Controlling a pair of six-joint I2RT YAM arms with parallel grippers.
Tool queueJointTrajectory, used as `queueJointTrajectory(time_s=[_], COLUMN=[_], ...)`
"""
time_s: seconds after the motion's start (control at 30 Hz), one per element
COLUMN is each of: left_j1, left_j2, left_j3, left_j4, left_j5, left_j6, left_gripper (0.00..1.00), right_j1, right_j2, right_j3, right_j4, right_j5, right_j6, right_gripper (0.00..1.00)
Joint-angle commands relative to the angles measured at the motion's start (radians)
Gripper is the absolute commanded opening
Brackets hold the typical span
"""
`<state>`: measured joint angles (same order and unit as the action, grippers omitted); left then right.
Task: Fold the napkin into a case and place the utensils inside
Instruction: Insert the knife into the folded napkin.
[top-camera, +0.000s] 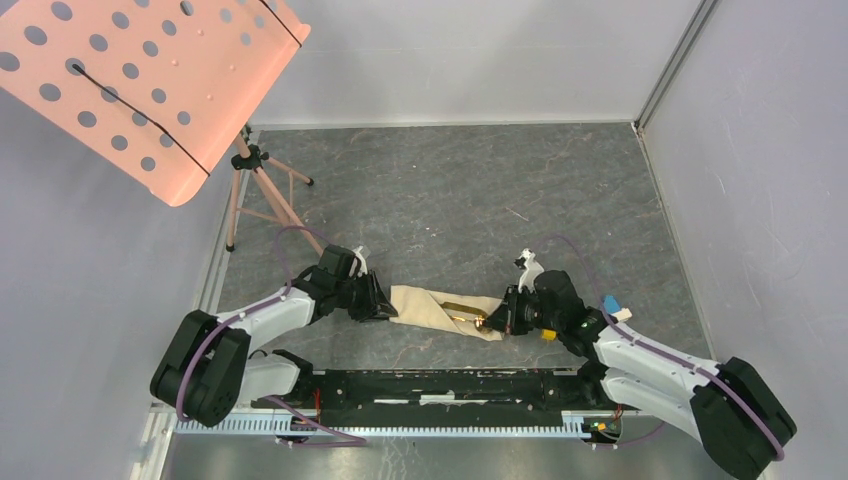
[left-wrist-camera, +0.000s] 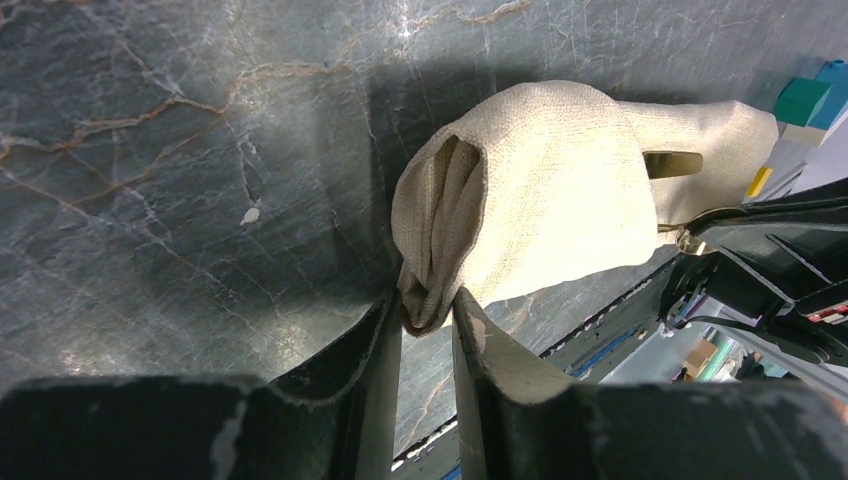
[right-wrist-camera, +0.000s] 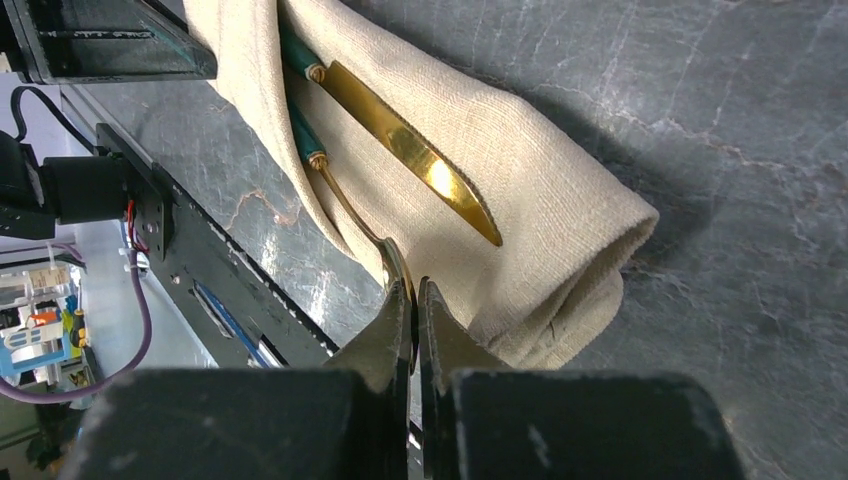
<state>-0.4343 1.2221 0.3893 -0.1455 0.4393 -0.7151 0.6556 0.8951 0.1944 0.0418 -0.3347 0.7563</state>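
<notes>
The beige napkin (top-camera: 435, 308) lies folded into a long sleeve between the two arms. My left gripper (left-wrist-camera: 428, 312) is shut on the bunched folds at the napkin's (left-wrist-camera: 540, 200) left end. The gold knife (right-wrist-camera: 410, 150) rests on the napkin (right-wrist-camera: 545, 205) with its teal handle tucked under the upper fold. Beside it lies the gold spoon (right-wrist-camera: 340, 195), handle also under the fold. My right gripper (right-wrist-camera: 416, 300) is shut on the spoon's bowl at the napkin's near right corner. From above, the right gripper (top-camera: 490, 322) sits at the napkin's right end and the left gripper (top-camera: 385, 305) at its left end.
A pink perforated panel (top-camera: 150, 80) on a tripod (top-camera: 262, 190) stands at the back left. The black base rail (top-camera: 450, 385) runs along the near edge, close under the napkin. Grey walls enclose the table. Small teal and yellow cubes (left-wrist-camera: 800, 100) show by the right arm.
</notes>
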Motion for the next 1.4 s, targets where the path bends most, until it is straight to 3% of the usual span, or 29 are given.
queueJointTrajectory(time_s=[0.0,0.33,0.5,0.67,1.03,1.37], left_j1=[-0.005,-0.007,-0.006,-0.006,-0.005,-0.005], left_j2=[-0.018,-0.041,-0.061,-0.105,-0.238,-0.487], left_j3=[-0.012,-0.012,-0.01,-0.004,0.055,0.3], left_j4=[0.009,0.004,-0.015,-0.054,-0.176,-0.364], left_j5=[0.001,-0.003,-0.013,-0.032,-0.09,-0.069], left_j6=[-0.012,-0.021,-0.022,-0.018,0.003,0.039], left_gripper=[0.31,0.3,0.3,0.33,0.49,0.66], right_j1=[0.014,0.035,0.042,0.042,0.042,0.042], right_j2=[0.052,0.158,0.175,0.15,-0.03,-0.18], right_j3=[-0.022,-0.015,-0.019,0.017,0.085,0.359], right_j4=[0.161,0.22,0.209,0.066,-0.209,-0.594], right_j5=[-0.011,-0.027,0.005,0.077,0.147,0.328], right_j6=[0.031,0.009,-0.023,-0.117,-0.205,-0.368], right_gripper=[0.02,0.12,0.24,0.33,0.65,0.91])
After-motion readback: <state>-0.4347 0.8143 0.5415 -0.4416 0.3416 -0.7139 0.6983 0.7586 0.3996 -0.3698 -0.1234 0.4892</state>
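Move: The spoon, pinched by its bowl in the right hand, goes towards the napkin pocket, whose middle lies about 12 cm left, 3 cm ahead and 3 cm below. The knife's blade shows some 5 cm left and 3 cm ahead of the right hand; the yellow cube sits about 12 cm right and 2 cm back. From the left hand, pinching the napkin's left end, the pocket is some 7 cm right, 2 cm ahead, just below. Right hand eases down-left, frees the spoon, retreats 5 cm right; left hand frees the napkin, rises 10 cm. ##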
